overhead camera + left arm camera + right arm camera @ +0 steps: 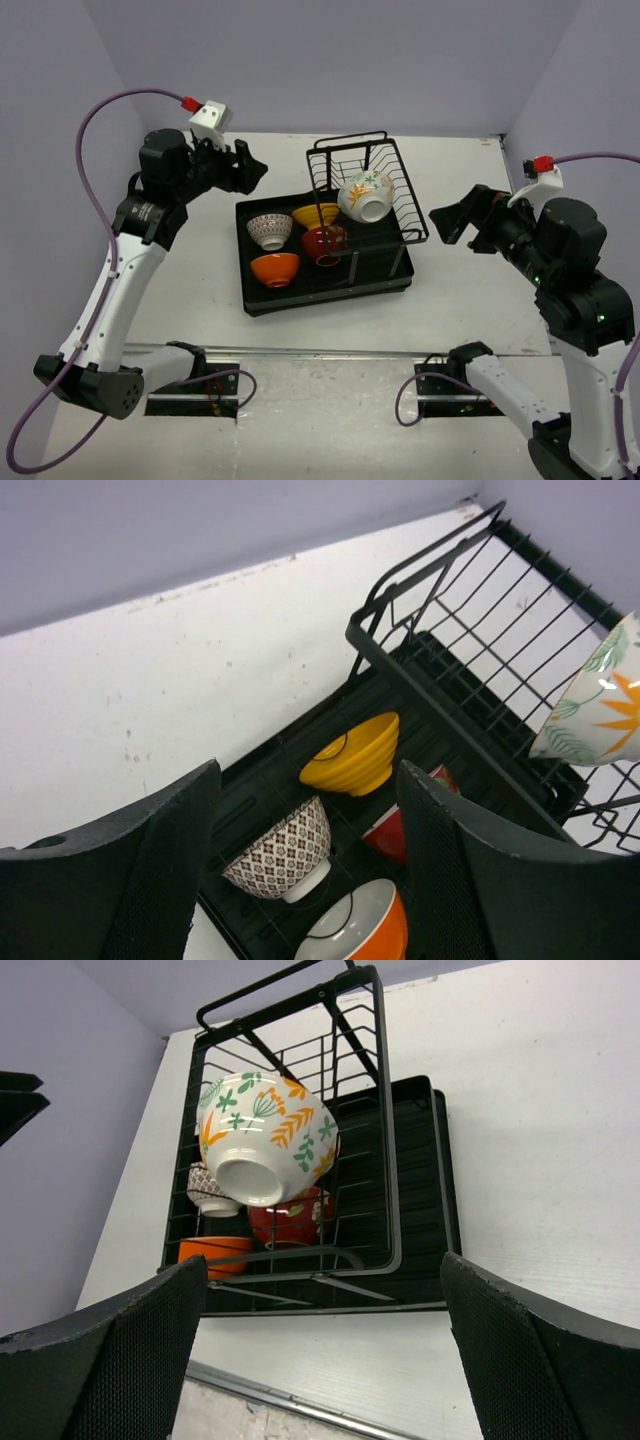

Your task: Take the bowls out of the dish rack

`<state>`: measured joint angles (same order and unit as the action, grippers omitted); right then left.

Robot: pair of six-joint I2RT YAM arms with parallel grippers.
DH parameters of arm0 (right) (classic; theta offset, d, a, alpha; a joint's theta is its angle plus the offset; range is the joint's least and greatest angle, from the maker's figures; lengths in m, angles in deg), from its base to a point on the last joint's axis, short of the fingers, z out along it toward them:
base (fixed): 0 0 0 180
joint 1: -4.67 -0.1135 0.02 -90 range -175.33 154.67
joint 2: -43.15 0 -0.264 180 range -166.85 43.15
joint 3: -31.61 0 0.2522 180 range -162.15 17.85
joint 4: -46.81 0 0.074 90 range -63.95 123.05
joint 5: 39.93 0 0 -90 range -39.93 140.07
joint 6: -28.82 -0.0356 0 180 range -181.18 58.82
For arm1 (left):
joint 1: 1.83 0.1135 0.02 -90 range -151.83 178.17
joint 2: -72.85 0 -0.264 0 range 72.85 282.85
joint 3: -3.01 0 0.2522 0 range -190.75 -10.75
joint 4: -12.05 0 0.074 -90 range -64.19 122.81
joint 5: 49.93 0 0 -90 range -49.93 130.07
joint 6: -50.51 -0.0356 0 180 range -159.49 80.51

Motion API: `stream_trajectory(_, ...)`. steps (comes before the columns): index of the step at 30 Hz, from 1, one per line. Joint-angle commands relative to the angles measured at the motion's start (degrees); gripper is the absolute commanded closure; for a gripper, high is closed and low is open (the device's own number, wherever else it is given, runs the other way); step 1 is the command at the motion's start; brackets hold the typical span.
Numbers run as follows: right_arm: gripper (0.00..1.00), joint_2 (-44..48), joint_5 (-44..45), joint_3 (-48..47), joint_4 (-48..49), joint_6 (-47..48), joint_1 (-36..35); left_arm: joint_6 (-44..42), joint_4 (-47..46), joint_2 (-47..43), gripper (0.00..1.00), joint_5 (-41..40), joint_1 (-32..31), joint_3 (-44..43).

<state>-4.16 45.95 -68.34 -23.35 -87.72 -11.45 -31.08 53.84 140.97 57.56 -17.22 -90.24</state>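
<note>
The dish rack [385, 272] is a black tray in the middle of the table, with a wire basket [397, 176] standing at its far right. On the tray lie a white brown-patterned bowl [269, 230], a yellow bowl [313, 214], a red bowl [322, 243] and an orange bowl [275, 269]. A larger flowered bowl [365, 195] leans on its side in the basket. My left gripper [250, 167] hovers open above the rack's far left corner, looking down on the patterned bowl [280, 852]. My right gripper [450, 222] hangs open to the right of the basket, holding nothing.
The white table [200, 290] stretches to both sides of the rack. A metal strip [330, 352] runs along its near edge. Lilac walls close in the left, back and right sides.
</note>
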Motion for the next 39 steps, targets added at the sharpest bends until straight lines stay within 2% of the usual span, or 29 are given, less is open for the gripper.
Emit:
stream_trajectory(1, 0.01, 0.3, 3.6, 1.1, 3.6, 0.7, -0.2, 1.7, -5.8, -0.6, 0.27, -0.9, -0.1, 1.0)
stream_trajectory(3, 0.01, 1.2, 5.4, 2.0, 5.8, 0.3, -0.2, 2.8, -5.8, -0.7, 0.16, -0.8, -0.1, 1.1)
stream_trajectory(5, 0.01, 3.4, 6.3, 4.1, 8.7, -1.0, -0.2, 3.6, -6.0, -1.2, 0.0, -0.9, -0.2, 1.4)
stream_trajectory(10, 0.01, 11.0, 7.6, 11.9, 26.4, -2.5, -0.2, 8.4, -6.1, -1.9, 0.0, -1.3, -0.2, 1.8)
stream_trajectory(12, 0.01, 11.2, 6.2, 12.1, 27.9, -2.4, -0.2, 9.4, -6.2, -2.2, 0.0, -0.7, -0.2, 1.4)
stream_trajectory(17, 0.01, 5.5, 5.3, 6.4, 22.2, -2.5, -0.2, 9.9, -6.9, -3.3, 0.0, 0.6, -0.2, -1.5)
stream_trajectory(26, 0.01, 6.9, 1.8, 6.8, 26.6, 2.1, -0.3, 8.8, -6.1, -5.1, 0.0, -2.1, -0.2, -5.2)
stream_trajectory(33, 0.01, 7.7, 4.0, 5.9, 26.9, 4.9, -0.2, 3.6, -8.0, -9.4, 0.0, -8.0, -0.2, -0.8)
stream_trajectory(39, 0.01, 8.4, 4.0, 7.2, 28.3, 5.6, -0.2, 1.3, -14.1, -15.5, 0.0, -11.0, -0.2, 9.2)
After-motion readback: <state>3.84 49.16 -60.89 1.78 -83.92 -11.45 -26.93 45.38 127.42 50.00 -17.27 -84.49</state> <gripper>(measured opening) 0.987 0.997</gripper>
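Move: The patterned bowl lies almost under the left hand, about 1 cm ahead, 2 cm right and 31 cm below; the yellow bowl is about 6 cm ahead and 13 cm right of that hand, the orange one some 9 cm back and 3 cm right, the red one 2 cm back and 15 cm right, all equally low. From the right hand the floral bowl on the rack is about 16 cm ahead, 11 cm left and 18 cm below. Touching nothing, both hands lift away from the bowls. The left spreads its fingers to wide open over the patterned bowl, climbs about 7 cm with fingertips tilting up, and late on draws a few centimetres back and left; the right, still wide open, rises some 8 cm nearly straight up beside the rack, its fingertips tipping up about 25 degrees. ##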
